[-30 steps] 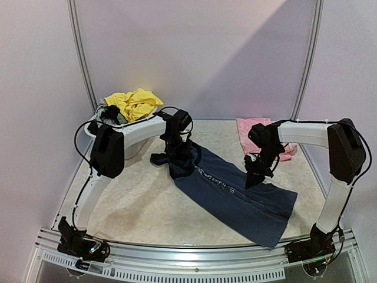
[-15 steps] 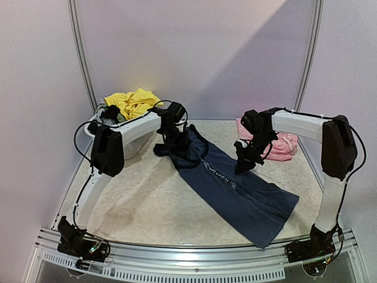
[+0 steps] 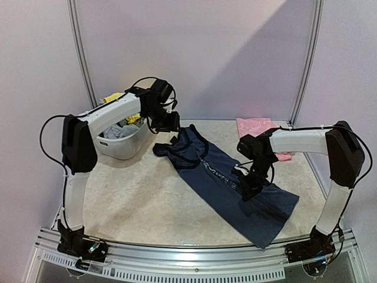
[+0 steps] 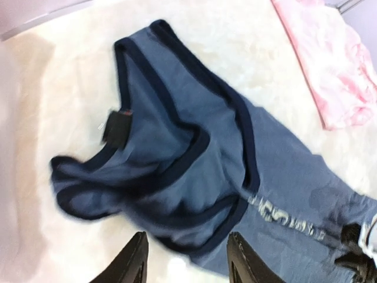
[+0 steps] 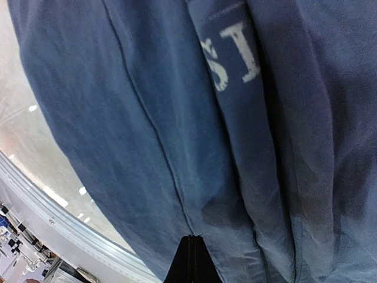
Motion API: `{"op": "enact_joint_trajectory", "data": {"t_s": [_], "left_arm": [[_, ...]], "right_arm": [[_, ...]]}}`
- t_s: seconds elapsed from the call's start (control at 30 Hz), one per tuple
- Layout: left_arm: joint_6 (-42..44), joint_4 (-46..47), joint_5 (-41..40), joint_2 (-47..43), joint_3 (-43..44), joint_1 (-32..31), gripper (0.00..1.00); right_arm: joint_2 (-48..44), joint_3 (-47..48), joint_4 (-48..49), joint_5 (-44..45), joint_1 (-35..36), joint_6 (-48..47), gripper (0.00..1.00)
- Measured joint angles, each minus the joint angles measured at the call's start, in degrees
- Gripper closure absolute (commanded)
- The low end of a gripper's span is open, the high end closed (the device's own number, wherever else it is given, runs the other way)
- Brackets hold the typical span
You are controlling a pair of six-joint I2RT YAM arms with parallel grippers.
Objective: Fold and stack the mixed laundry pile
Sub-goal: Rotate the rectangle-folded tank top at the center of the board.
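The navy tank top (image 3: 230, 183) with white lettering lies spread out diagonally on the table, straps at the back left. My left gripper (image 3: 167, 122) hangs open above the strap end, nothing between its fingers. In the left wrist view the same gripper (image 4: 188, 262) hovers over the tank top's (image 4: 194, 153) bunched armholes. My right gripper (image 3: 248, 187) is shut, its tip down on the garment's middle. In the right wrist view the shut gripper (image 5: 190, 259) touches the tank top (image 5: 177, 106) at a seam. A pale pink piece (image 3: 254, 126) lies folded at the back right. Yellow cloth (image 3: 113, 97) shows in the tub.
A white plastic tub (image 3: 122, 144) stands at the back left, partly behind my left arm, with yellow and grey cloth inside. The table's front rail (image 3: 194, 259) runs along the near edge. The pink piece (image 4: 330, 65) lies just beyond the tank top's right side.
My left gripper has opened, released the tank top's strap end and risen back towards the tub. My right gripper has come forward and down onto the garment's middle.
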Motion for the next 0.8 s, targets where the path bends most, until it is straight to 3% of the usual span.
{"op": "enact_joint_trajectory", "data": {"t_s": [0.5, 0.8], "left_arm": [[-6.54, -3.19, -10.29, -37.05, -36.37, -5.09, 0.52], [-9.53, -6.99, -14.08, -50.34, -45.57, -6.16, 0.52]], "right_arm": [[3.82, -3.50, 8.98, -0.98, 2.36, 0.74, 1.00], [13.05, 8.52, 8.24, -6.12, 6.97, 5.33, 1.00]]}}
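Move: The right fist hovers over the hem half of the tank top, with cloth about 3 cm below its tips; the shirt's middle lies some 6 cm ahead and 6 cm left. The folded pink shorts are about 23 cm ahead and 6 cm right of that hand. From the raised left hand, the tank top's middle is roughly 15 cm back, 18 cm right and 15 cm down; the basket sits 16 cm left, about level front to back, some 8 cm lower. Down first, then left: the right hand, fingers kept shut, sinks about 3 cm onto the tank top's hem half and, pressed on the cloth, drags it left some 8 cm, speeding up. Meanwhile the empty, half-open left hand swings quickly back and left, rising, about 24 cm in all, away from the neckline to the near side of the basket. ##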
